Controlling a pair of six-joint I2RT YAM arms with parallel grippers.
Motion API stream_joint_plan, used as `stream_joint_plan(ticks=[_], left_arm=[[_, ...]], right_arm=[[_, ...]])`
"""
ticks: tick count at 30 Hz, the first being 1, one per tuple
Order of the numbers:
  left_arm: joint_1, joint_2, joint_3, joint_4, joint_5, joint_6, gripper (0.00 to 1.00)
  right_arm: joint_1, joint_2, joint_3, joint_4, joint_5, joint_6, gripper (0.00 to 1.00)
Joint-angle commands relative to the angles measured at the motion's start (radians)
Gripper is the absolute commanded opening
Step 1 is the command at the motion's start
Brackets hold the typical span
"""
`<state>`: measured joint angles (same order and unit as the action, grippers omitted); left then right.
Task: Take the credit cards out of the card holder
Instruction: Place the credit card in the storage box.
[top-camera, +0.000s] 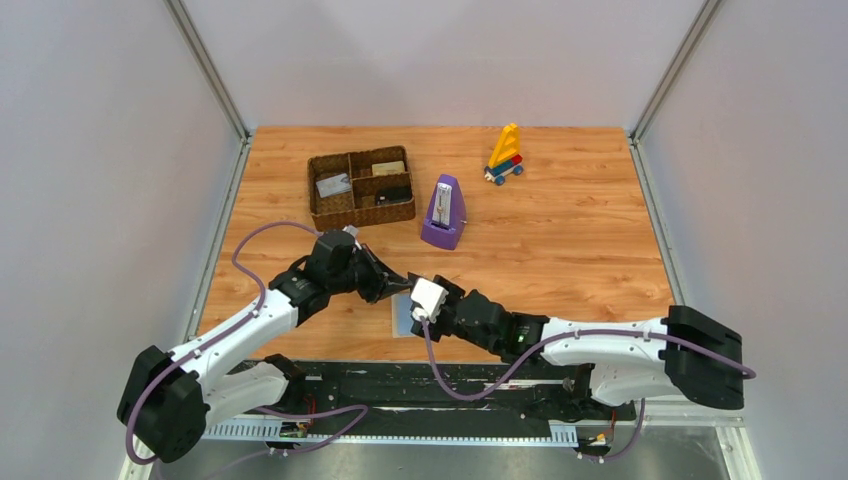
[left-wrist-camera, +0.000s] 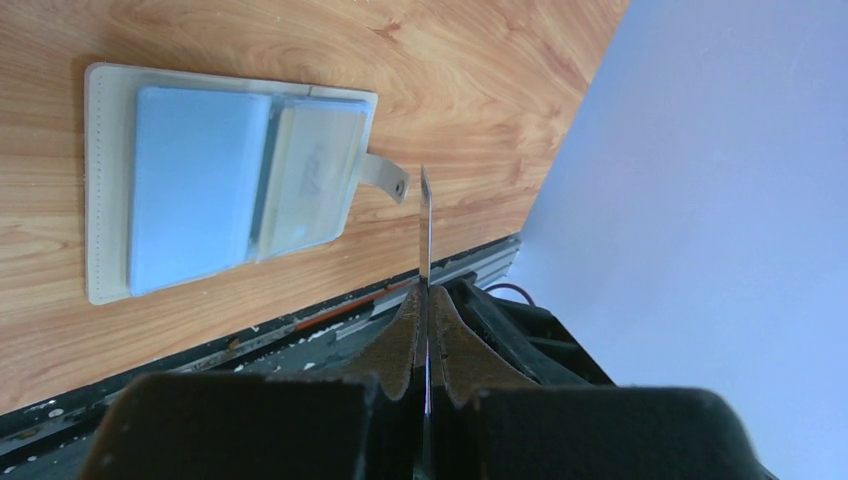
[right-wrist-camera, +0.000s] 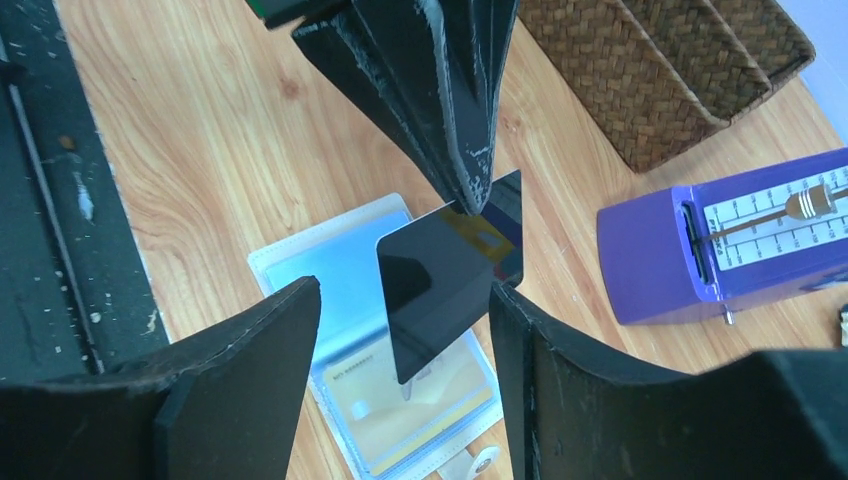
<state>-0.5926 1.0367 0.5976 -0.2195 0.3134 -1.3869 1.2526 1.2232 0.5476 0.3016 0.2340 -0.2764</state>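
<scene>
The light-blue card holder (left-wrist-camera: 230, 180) lies open and flat on the wood near the table's front edge, also seen as card holder (right-wrist-camera: 340, 290) and card holder (top-camera: 402, 316). A tan credit card (right-wrist-camera: 425, 405) sits in one of its clear slots. My left gripper (left-wrist-camera: 427, 300) is shut on a black credit card (right-wrist-camera: 440, 280), which it holds in the air above the holder; in the left wrist view this card (left-wrist-camera: 426, 220) shows edge-on. My right gripper (right-wrist-camera: 403, 290) is open, its fingers standing either side of the black card without pinching it.
A brown woven compartment tray (top-camera: 360, 188) with a few cards in it stands at the back left. A purple metronome (top-camera: 444, 212) is just right of it, and a colourful toy (top-camera: 505, 155) sits further back. The black base rail (left-wrist-camera: 300, 325) runs along the near edge.
</scene>
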Motion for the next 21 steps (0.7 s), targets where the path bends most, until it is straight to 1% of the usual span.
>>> stream_joint_plan(ticks=[1, 2, 8, 9, 10, 12, 13, 14, 15, 16, 18, 21], left_arm=[[0.006, -0.026, -0.005, 0.044, 0.002, -0.050, 0.00], [0.006, -0.026, -0.010, 0.047, -0.001, -0.052, 0.00], [0.005, -0.025, -0.020, 0.081, -0.006, -0.026, 0.00], [0.006, -0.024, -0.018, 0.086, -0.003, -0.012, 0.00], [0.005, -0.023, -0.017, 0.092, -0.002, -0.006, 0.00], [0.006, -0.021, -0.011, 0.089, -0.004, 0.019, 0.10], [0.005, -0.023, -0.007, 0.085, -0.007, 0.038, 0.21], [0.005, -0.023, -0.004, 0.078, -0.009, 0.063, 0.26], [0.005, -0.024, 0.002, 0.072, -0.016, 0.077, 0.34], [0.005, -0.025, 0.005, 0.054, -0.021, 0.108, 0.40], [0.006, -0.029, 0.020, 0.019, -0.038, 0.167, 0.47], [0.006, -0.044, 0.053, -0.034, -0.084, 0.263, 0.50]], right_arm=[[0.013, 0.061, 0.047, 0.058, 0.136, -0.036, 0.60], [0.014, 0.070, 0.048, 0.062, 0.159, -0.034, 0.55], [0.014, 0.059, 0.037, 0.085, 0.179, 0.003, 0.06], [0.013, 0.060, 0.042, 0.074, 0.185, 0.016, 0.01], [0.010, 0.063, 0.051, 0.059, 0.198, 0.031, 0.00], [0.006, 0.065, 0.063, 0.029, 0.198, 0.057, 0.00], [0.003, 0.064, 0.065, 0.020, 0.189, 0.070, 0.00], [-0.001, 0.063, 0.068, 0.009, 0.178, 0.087, 0.00], [-0.008, 0.058, 0.072, -0.006, 0.161, 0.105, 0.00], [-0.016, 0.053, 0.077, -0.025, 0.145, 0.128, 0.00], [-0.042, 0.040, 0.090, -0.073, 0.109, 0.177, 0.00], [-0.077, 0.019, 0.104, -0.124, 0.055, 0.223, 0.00]])
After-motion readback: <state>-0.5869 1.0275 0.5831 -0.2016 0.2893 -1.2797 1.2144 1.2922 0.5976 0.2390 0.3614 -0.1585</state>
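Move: The black credit card hangs in the left gripper's closed tips, its middle about 3 cm right and 2 cm below that hand point, neither ahead nor back. From the open right gripper, the card's middle is roughly 2 cm ahead, 1 cm left and 1 cm down; the card holder lies some 11 cm below, 1 cm ahead and 2 cm right, and the purple metronome stands about 21 cm ahead, 5 cm right and 7 cm lower. Ease the open right gripper about 2 cm forward and nearly as far down so the card comes between its fingers, and close them fully to pinch it while the left holds still. Then open the left fingers about halfway to give up their grip, as the right creeps another centimetre forward and turns some 10 degrees clockwise. ##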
